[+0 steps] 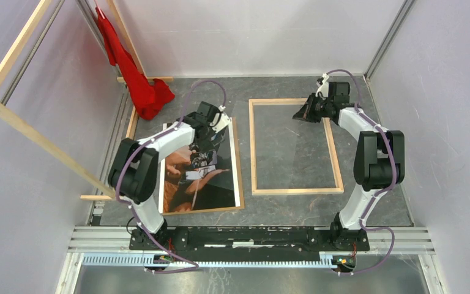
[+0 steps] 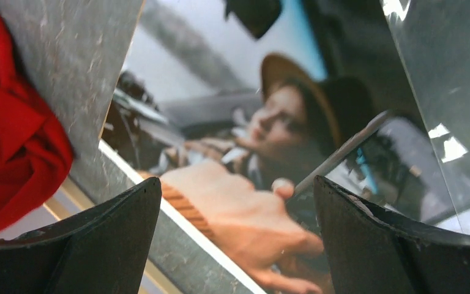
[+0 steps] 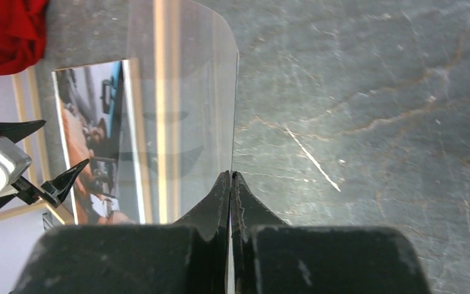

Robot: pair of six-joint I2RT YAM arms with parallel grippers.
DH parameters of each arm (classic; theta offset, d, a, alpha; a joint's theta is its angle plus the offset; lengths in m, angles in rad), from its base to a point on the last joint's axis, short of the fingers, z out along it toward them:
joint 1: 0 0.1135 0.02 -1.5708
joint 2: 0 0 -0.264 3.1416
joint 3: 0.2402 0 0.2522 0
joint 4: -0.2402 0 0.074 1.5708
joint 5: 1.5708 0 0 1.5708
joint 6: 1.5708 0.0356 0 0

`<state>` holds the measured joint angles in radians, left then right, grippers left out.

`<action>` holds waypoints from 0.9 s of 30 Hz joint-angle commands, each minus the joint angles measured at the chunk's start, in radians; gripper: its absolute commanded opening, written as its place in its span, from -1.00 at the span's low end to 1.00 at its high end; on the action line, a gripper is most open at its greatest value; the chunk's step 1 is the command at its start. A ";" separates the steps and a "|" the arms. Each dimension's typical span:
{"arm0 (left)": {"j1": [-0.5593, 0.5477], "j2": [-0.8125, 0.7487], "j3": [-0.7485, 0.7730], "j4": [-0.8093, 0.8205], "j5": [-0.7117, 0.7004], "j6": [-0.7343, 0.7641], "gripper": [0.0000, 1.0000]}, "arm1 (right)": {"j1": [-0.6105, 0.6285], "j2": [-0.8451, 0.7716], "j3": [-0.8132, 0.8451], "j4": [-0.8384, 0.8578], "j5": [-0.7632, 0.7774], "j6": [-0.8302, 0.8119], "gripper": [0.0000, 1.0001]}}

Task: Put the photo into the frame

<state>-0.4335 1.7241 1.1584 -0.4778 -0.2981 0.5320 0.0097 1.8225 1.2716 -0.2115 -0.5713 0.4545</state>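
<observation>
The photo (image 1: pixel 202 184), a dark print of people and hands, lies face up on a brown backing board (image 1: pixel 237 160) left of centre. My left gripper (image 1: pixel 203 152) hovers over its far half, jaws wide open with nothing between them; in the left wrist view (image 2: pixel 237 202) the photo (image 2: pixel 251 153) fills the gap. The frame (image 1: pixel 297 190), pale wood, lies flat and empty to the right. My right gripper (image 1: pixel 298 114) sits over the frame's far side, shut (image 3: pixel 231 174) on the edge of a clear plastic sheet (image 3: pixel 183 92) that stands tilted towards the photo (image 3: pixel 89 122).
A red cloth (image 1: pixel 141 86) hangs from a rack at the back left, close to the photo's far corner (image 2: pixel 12 122). The pale wooden rack stands along the left wall. Grey walls enclose the scratched dark tabletop (image 1: pixel 294 147) on three sides.
</observation>
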 commanded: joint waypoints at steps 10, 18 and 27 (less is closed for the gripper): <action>-0.043 0.135 0.106 0.057 -0.087 -0.025 1.00 | -0.062 0.054 0.008 -0.039 0.174 -0.054 0.41; -0.053 0.135 0.065 0.091 -0.104 -0.022 1.00 | -0.062 -0.139 -0.278 -0.011 0.218 0.015 0.89; -0.057 0.143 0.026 0.134 -0.120 -0.020 1.00 | -0.042 -0.326 -0.580 0.092 0.091 0.102 0.89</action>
<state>-0.4831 1.8545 1.1931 -0.3973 -0.3954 0.5312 -0.0483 1.5509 0.7658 -0.1841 -0.4156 0.5064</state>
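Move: The right hand still pinches the right edge of the clear sheet above the frame. The frame's middle lies about 4 cm back and 10 cm below, level sideways; the sheet's middle is roughly 15 cm left, 4 cm back and 7 cm lower. The photo's middle lies some 34 cm left, 11 cm back and 10 cm below. From the left hand the frame's middle is about 33 cm right, 4 cm ahead and 6 cm below. Right hand moves down-right about 5 cm, opens to release the clear sheet, then draws back some 12 cm. ##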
